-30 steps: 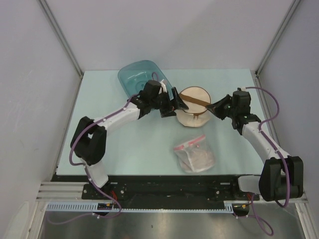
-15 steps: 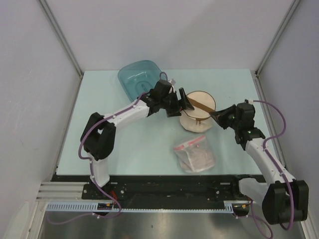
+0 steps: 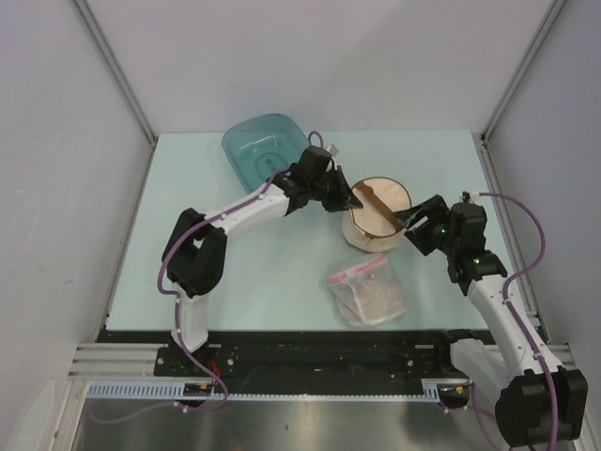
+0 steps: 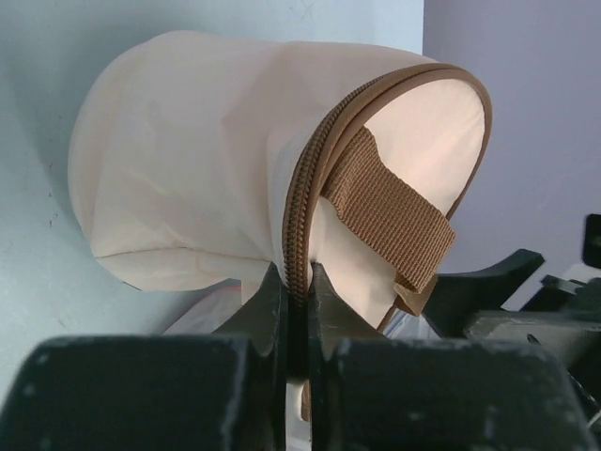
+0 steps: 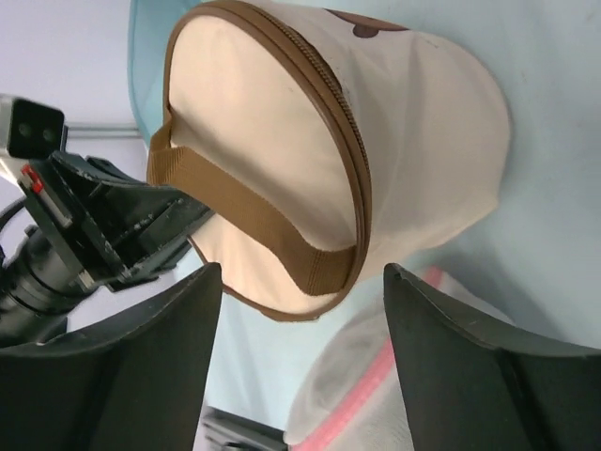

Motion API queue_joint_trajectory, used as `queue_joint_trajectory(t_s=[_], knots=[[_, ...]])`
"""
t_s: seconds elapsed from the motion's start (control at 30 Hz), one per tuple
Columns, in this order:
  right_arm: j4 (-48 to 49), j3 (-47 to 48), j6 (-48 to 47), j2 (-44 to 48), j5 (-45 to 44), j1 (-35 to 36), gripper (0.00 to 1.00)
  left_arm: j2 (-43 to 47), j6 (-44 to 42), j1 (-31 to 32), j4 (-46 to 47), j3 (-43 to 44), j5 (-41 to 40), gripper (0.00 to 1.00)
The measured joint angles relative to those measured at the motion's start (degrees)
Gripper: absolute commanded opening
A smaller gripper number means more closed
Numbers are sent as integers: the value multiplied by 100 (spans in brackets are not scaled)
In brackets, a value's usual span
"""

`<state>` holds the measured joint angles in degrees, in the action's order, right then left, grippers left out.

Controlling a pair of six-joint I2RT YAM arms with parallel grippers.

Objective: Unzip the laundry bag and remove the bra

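The laundry bag (image 3: 377, 218), beige with a brown zip seam and brown strap (image 4: 390, 214), stands tipped on its edge at mid-table. My left gripper (image 3: 357, 200) reaches it from the left and is shut on the brown zip seam at the bag's rim (image 4: 296, 274). My right gripper (image 3: 408, 220) is at the bag's right side and open. Its fingers (image 5: 441, 357) stand wide apart in front of the bag (image 5: 413, 122), touching nothing. The bag looks zipped closed. The bra is hidden.
A teal tub (image 3: 266, 147) sits at the back left, behind the left arm. A clear plastic bag with a pink zip strip (image 3: 368, 291) lies just in front of the laundry bag, also under my right fingers (image 5: 376, 395). Walls enclose the table on three sides.
My left gripper has moved right to the bag and closed on its zip seam. My right gripper has let go and opened, drawing back a little. The bag is still tipped up on its edge.
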<state>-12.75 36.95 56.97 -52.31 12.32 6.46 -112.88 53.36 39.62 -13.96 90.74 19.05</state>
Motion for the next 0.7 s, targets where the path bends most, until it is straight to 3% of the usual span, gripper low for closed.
queue_joint_trajectory(t_s=[0.13, 0.23, 0.37, 0.47, 0.7], knots=[[-442, 197, -640, 291, -90, 116, 70, 13, 26, 2, -63, -11, -72, 0], [-800, 461, -1165, 667, -595, 940, 64, 118, 195, 2, -79, -151, -203, 0], [-1027, 780, -1663, 798, -1366, 2297, 47, 273, 542, 2, -227, -236, -444, 1], [-1047, 857, -1915, 487, -1867, 2940, 44, 400, 741, 2, -352, -243, -586, 0], [-1134, 850, -2332, -348, -2312, 3095, 42, 697, 918, -7, -527, -289, -752, 1]])
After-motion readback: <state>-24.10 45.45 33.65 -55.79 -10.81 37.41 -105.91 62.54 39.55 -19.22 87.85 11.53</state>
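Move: The brown tab on the laundry bag's near rim lies about 6 cm left of the right hand, 2 cm back and slightly lower. The end of the brown strap is 3 cm ahead of that hand and 2 cm left, at nearly its height; the pink-striped mesh pouch lies some 12 cm back, 8 cm left and about 14 cm below. For the left hand, already pinching the rim, the tab is roughly 7 cm back, 4 cm right and 2 cm lower. Back and up, arcing left, then down again, the right hand leaves the strap end and comes round to the near rim's brown tab, ending about 7 cm farther left and 5 cm back. Its wrist rolls left side down by some 30 degrees and swings counter-clockwise as the fingers part-close, still open. The left hand keeps its pinch, drawing the rim slightly left and up. ##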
